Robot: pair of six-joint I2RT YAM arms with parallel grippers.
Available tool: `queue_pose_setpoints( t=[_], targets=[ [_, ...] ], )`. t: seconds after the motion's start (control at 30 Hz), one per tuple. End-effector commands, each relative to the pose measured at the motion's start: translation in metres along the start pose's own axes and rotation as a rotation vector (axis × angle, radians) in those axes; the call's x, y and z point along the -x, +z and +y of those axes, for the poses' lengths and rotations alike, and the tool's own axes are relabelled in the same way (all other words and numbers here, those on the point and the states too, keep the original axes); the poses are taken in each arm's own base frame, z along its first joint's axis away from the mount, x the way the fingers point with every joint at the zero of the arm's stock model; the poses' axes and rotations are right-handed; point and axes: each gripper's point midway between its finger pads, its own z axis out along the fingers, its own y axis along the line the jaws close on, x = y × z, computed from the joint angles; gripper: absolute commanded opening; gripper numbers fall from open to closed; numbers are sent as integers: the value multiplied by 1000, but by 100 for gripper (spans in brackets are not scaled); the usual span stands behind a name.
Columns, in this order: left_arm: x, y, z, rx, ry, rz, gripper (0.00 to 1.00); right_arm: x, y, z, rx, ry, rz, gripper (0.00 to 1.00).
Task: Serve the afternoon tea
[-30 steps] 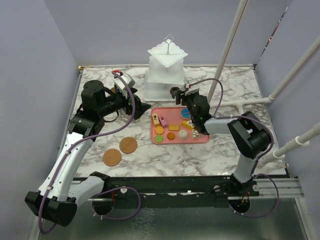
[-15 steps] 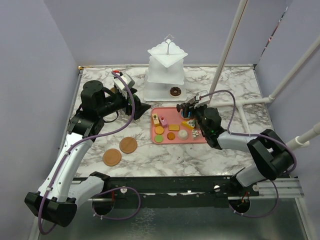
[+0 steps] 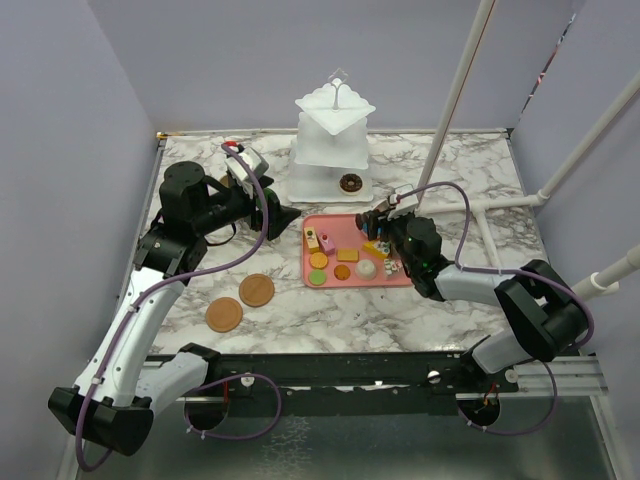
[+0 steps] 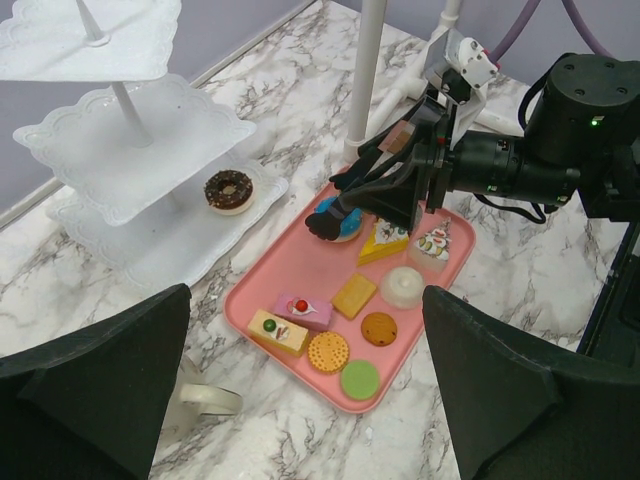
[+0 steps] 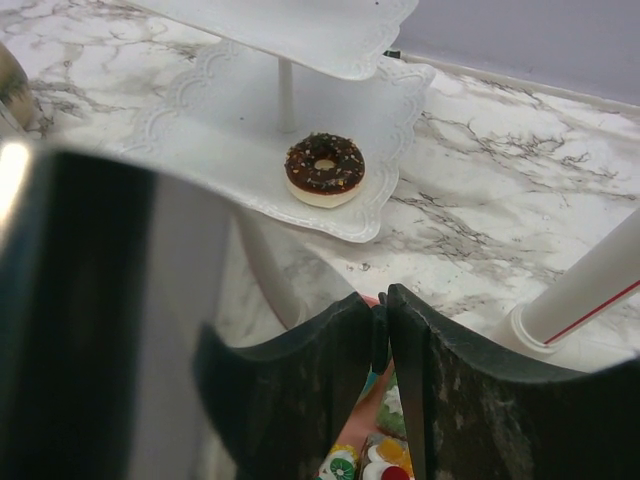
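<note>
A chocolate donut [image 3: 350, 183] [image 4: 229, 190] [image 5: 324, 168] lies on the bottom tier of the white three-tier stand [image 3: 333, 130] [image 4: 130, 130]. The pink tray [image 3: 325, 225] [image 4: 300, 260] holds several small pastries. My right gripper [image 3: 393, 225] [image 4: 428, 160] is shut on black tongs [image 4: 375, 180] [image 5: 380, 330]. The tongs' tips rest at a blue donut [image 4: 335, 222] on the tray; whether they pinch it is unclear. My left gripper [image 3: 274, 215] [image 4: 300, 400] hangs open left of the tray, over a pale mug handle [image 4: 205, 400]. Two wooden coasters [image 3: 256, 290] [image 3: 224, 315] lie in front.
A slanted white pole [image 3: 455, 100] [image 4: 372, 70] rises just behind the tray's right end, and white pipes [image 3: 500, 200] cross the table's right side. Purple walls close in the back and sides.
My right arm has drawn the tongs back from the stand's bottom tier, leaving the chocolate donut there, and brought them to the blue donut on the tray. The left arm has barely moved.
</note>
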Motion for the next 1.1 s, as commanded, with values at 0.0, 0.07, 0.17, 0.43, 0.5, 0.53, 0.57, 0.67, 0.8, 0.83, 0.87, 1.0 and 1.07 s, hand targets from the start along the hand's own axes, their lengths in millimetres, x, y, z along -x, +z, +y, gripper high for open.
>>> queue_pose_setpoints(
  t=[0.0,0.07,0.17,0.43,0.5,0.53,0.57,0.67,0.8,0.83,0.87,1.0,1.07],
  targets=[
    [16,-7,-6,-13,29,-35,99,-3,-1,-6,-38,-21,-7,66],
    [15,-6,-6,-14,29,-33,99,-6,0,-6,-42,-22,-1,67],
    [14,-5,-5,-16,25,-29,99,-13,1,-6,-48,-19,15,67],
    [14,-5,-5,-17,28,-29,99,-33,1,1,-17,3,60,66],
    [13,-5,-5,-16,29,-28,99,-33,1,1,-17,2,57,63],
    [13,-5,-5,-16,30,-27,99,-32,1,1,-16,0,54,59],
    [12,-4,-4,-16,29,-25,99,-29,2,2,-12,-1,47,55],
    [12,-4,-4,-16,28,-23,99,-15,3,3,-3,0,13,43],
    [10,-2,-3,-17,29,-19,99,11,11,13,31,-3,-37,39],
    [10,-2,-3,-18,29,-19,99,20,15,18,41,-1,-56,39],
    [10,-1,-3,-18,27,-16,99,28,18,24,54,0,-72,39],
    [9,0,-2,-18,25,-14,99,47,34,48,99,5,-122,39],
    [10,-1,-2,-16,26,-16,99,54,44,60,111,8,-146,39]
  ],
)
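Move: The blue donut lies in the tray about 6 cm ahead of the right hand, 4 cm to its left and 9 cm below, with the tips of the tongs that hand holds over it. The yellow cake slice is some 6 cm nearer than the donut. The pink cake sits about 15 cm left of the hand and 2 ahead, and the chocolate donut on the stand about 17 ahead and 9 left. From the left hand the blue donut is roughly 14 ahead, 18 right and 29 below. The blue donut is reached from above with the tongs the right gripper still holds: the hand sinks about 3 cm, then its fingers squeeze the tongs part-way shut so that their black tips pinch the donut. The hand then rises quickly by about 6 cm, swinging some 5 cm left and slightly forward, towards the chocolate donut on the stand. ##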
